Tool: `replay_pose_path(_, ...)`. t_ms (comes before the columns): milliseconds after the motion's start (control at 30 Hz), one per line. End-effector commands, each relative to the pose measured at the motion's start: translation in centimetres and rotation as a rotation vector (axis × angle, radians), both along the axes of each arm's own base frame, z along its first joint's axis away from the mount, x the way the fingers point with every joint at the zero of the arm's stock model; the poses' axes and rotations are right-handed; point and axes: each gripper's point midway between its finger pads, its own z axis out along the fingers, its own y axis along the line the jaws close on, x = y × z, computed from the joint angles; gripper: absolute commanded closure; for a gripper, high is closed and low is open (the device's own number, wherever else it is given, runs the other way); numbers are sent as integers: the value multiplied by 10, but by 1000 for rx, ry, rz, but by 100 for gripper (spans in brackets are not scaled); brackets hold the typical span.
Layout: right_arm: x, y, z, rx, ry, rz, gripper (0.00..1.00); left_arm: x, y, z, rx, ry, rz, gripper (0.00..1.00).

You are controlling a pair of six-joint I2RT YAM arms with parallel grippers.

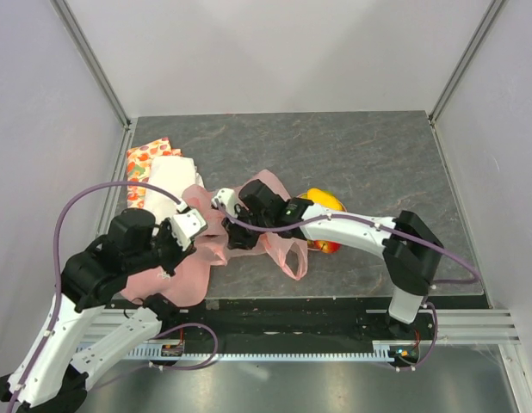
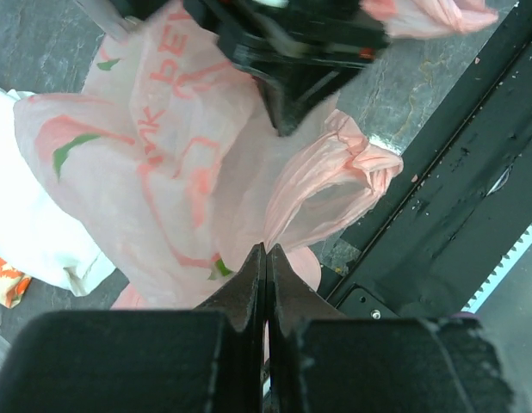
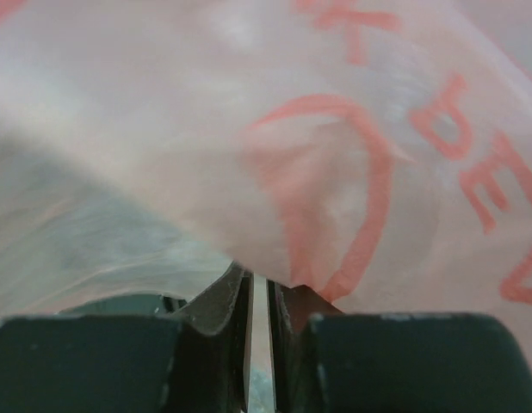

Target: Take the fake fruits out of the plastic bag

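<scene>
The plastic bag [image 1: 216, 249] is a crumpled pale-pink film with red print, lying left of the table's middle. My left gripper [image 1: 201, 228] is shut on a fold of it, and the film [image 2: 180, 155] rises just past the tips [image 2: 266, 249]. My right gripper [image 1: 239, 236] reaches into the bag from the right. Its jaws [image 3: 257, 280] stand almost together with the film [image 3: 335, 129] caught at the tips. A yellow fake fruit [image 1: 326, 202] lies outside the bag behind the right forearm. A red-orange bit [image 1: 326, 247] shows below the arm. Anything inside the bag is hidden.
A fruit-printed cloth [image 1: 150, 155] and a white bundle [image 1: 169, 176] lie at the back left. A flat pink piece [image 1: 184, 280] lies under the left arm. The black rail [image 1: 335, 310] runs along the near edge. Frame posts and walls close in both sides.
</scene>
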Motion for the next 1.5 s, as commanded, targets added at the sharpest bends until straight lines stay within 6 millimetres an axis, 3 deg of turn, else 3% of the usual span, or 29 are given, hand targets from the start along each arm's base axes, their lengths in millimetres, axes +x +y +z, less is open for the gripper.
replay_pose_path(0, 44, 28, 16, 106, 46, -178, 82, -5, -1, 12, -45, -24, -6, 99)
replay_pose_path(33, 49, 33, 5, 91, 56, -192, 82, -5, 0, 10, -38, -29, -11, 98)
replay_pose_path(100, 61, 45, 11, 112, 69, -235, 77, -8, 3, 2, -8, -46, -40, 98)
replay_pose_path(133, 66, 49, -1, 93, 87, -254, 71, -9, 5, -1, 4, -52, -53, 99)
replay_pose_path(200, 79, 56, 1, 110, 105, -297, 63, -8, 10, -9, 35, -70, -52, 98)
replay_pose_path(233, 81, 60, -8, 100, 117, -304, 58, -10, 14, -9, 45, -101, -66, 98)
replay_pose_path(367, 90, 72, -5, 122, 130, -304, 53, -14, 26, -24, 108, -124, -85, 98)
replay_pose_path(467, 97, 74, -2, 131, 129, -320, 51, -18, 33, -29, 136, -129, -83, 99)
replay_pose_path(633, 113, 76, -20, 111, 169, -390, 48, -23, 42, -33, 181, -142, -98, 98)
replay_pose_path(733, 119, 63, -5, 138, 178, -379, 49, -29, 52, -33, 203, -145, -84, 98)
replay_pose_path(767, 120, 55, -12, 119, 172, -394, 49, -31, 53, -32, 195, -149, -79, 98)
replay_pose_path(867, 119, 46, -27, 70, 163, -417, 49, -25, 50, -32, 182, -157, -61, 98)
replay_pose_path(967, 91, 42, -50, -13, 145, -359, 49, -13, 47, -27, 180, -176, -30, 99)
replay_pose_path(1033, 62, 41, -49, -46, 115, -283, 50, -9, 44, -26, 168, -172, -19, 98)
replay_pose_path(1067, 50, 33, -60, -77, 120, -266, 50, -8, 43, -26, 164, -171, -17, 98)
replay_pose_path(1100, 39, 32, -55, -75, 110, -243, 50, -7, 42, -26, 159, -169, -16, 98)
replay_pose_path(1167, 33, 26, -60, -83, 112, -240, 50, -6, 40, -28, 154, -163, -9, 98)
replay_pose_path(1333, 51, 39, -29, -10, 56, -273, 48, -6, 41, -28, 156, -162, -7, 98)
replay_pose_path(1467, 65, 51, -20, 25, 28, -288, 41, -3, 40, -27, 161, -166, -2, 98)
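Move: The right hand, fingers nearly shut, is already in among the folds of the plastic bag, whose middle lies about 4 cm ahead, 1 cm to its right and 9 cm below. The bowl of fruit is about 20 cm to its right, 3 cm ahead and 10 cm below. The left hand grips the bag's rim; the bag's middle is some 9 cm ahead, 12 cm right and 18 cm lower, and the pink cap about 10 cm left, 5 cm back and 22 cm below. Forward and to the left, the right hand reaches along inside the bag, sinking slightly, turning some 20 degrees clockwise and opening its fingers to about half; after about 11 cm forward it swings back and down, ending low in the bag, about 8 cm under its starting height. The left hand stays shut on the rim, drawing it about 4 cm left and a little down. ##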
